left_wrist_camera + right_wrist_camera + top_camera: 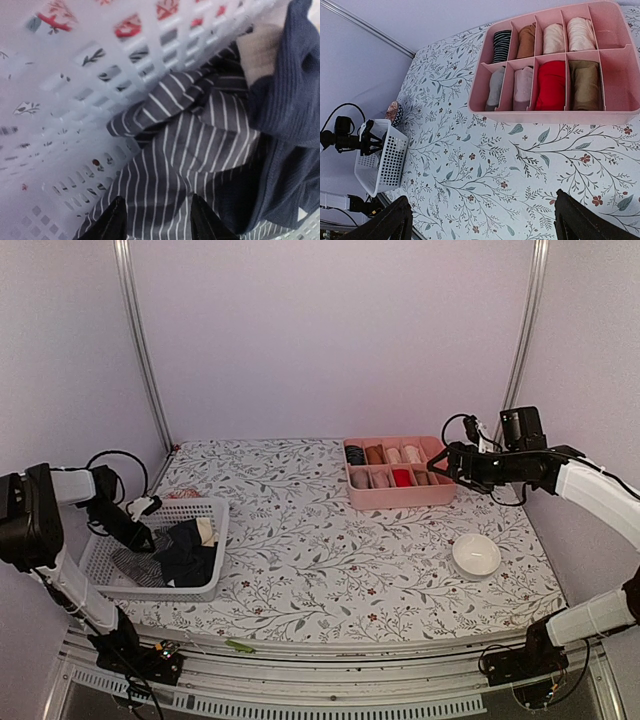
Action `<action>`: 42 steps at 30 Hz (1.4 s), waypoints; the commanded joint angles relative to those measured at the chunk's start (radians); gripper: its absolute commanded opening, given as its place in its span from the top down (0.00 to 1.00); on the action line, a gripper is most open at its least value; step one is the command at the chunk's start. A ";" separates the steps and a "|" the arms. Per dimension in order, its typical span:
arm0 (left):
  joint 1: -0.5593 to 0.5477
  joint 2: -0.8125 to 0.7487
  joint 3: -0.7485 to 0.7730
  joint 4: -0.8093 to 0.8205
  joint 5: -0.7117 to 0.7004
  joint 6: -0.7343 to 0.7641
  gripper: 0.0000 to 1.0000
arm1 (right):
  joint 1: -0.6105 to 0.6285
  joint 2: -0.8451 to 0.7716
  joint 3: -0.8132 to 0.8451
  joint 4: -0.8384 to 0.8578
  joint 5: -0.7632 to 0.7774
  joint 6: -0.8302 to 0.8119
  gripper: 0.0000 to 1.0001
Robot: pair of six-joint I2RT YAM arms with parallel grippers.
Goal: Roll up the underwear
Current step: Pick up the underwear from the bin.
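The underwear lies heaped in a white mesh basket (105,560) at the left. A grey-and-white striped piece (190,135) is bunched against the basket wall (60,100), beside a dark navy piece (285,100) and a cream one (260,50). My left gripper (156,200) reaches down into the basket (140,538), its two black fingers pressed into a puckered fold of the striped piece (138,568). At the far right, my right gripper (440,468) hangs above the table, open and holding nothing (481,200).
A pink divided tray (400,498) at the back right holds rolled garments in several compartments (555,117). A white bowl (476,555) sits in front of it. A small patterned cloth (394,112) lies behind the basket (390,160). Walls and metal posts enclose the table.
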 commanded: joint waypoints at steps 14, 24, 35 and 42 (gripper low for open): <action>0.033 -0.077 -0.135 0.108 -0.040 0.021 0.86 | 0.001 0.011 0.070 -0.013 -0.026 -0.021 0.01; 0.035 -0.251 0.185 -0.198 0.086 0.051 1.00 | 0.001 0.022 0.048 0.031 -0.049 -0.002 0.01; 0.035 -0.203 0.524 -0.493 0.234 0.019 1.00 | 0.001 0.023 0.033 0.047 -0.068 0.005 0.01; 0.032 -0.211 0.774 -0.548 0.390 -0.061 1.00 | 0.001 0.037 0.032 0.062 -0.082 0.006 0.01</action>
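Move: The striped underwear lies right under the left hand down in the bin, its middle about 4 cm back and 2 cm below. The dark blue underwear is beside it, some 10 cm to the hand's right and 1 cm back at the same low height; the beige one lies beyond that, about 14 cm right and 4 cm ahead. From the right hand, the striped underwear is about 70 cm left, 8 cm back and 20 cm below. Back about 4 cm and slightly down into the striped underwear goes the left hand, its half-open fingers closing until they pinch the cloth. It then lifts almost straight up out of the bin by some 27 cm, easing forward as it rises, the fingers tilting about 25 degrees outward, away from the base, and keeping shut on the cloth. ##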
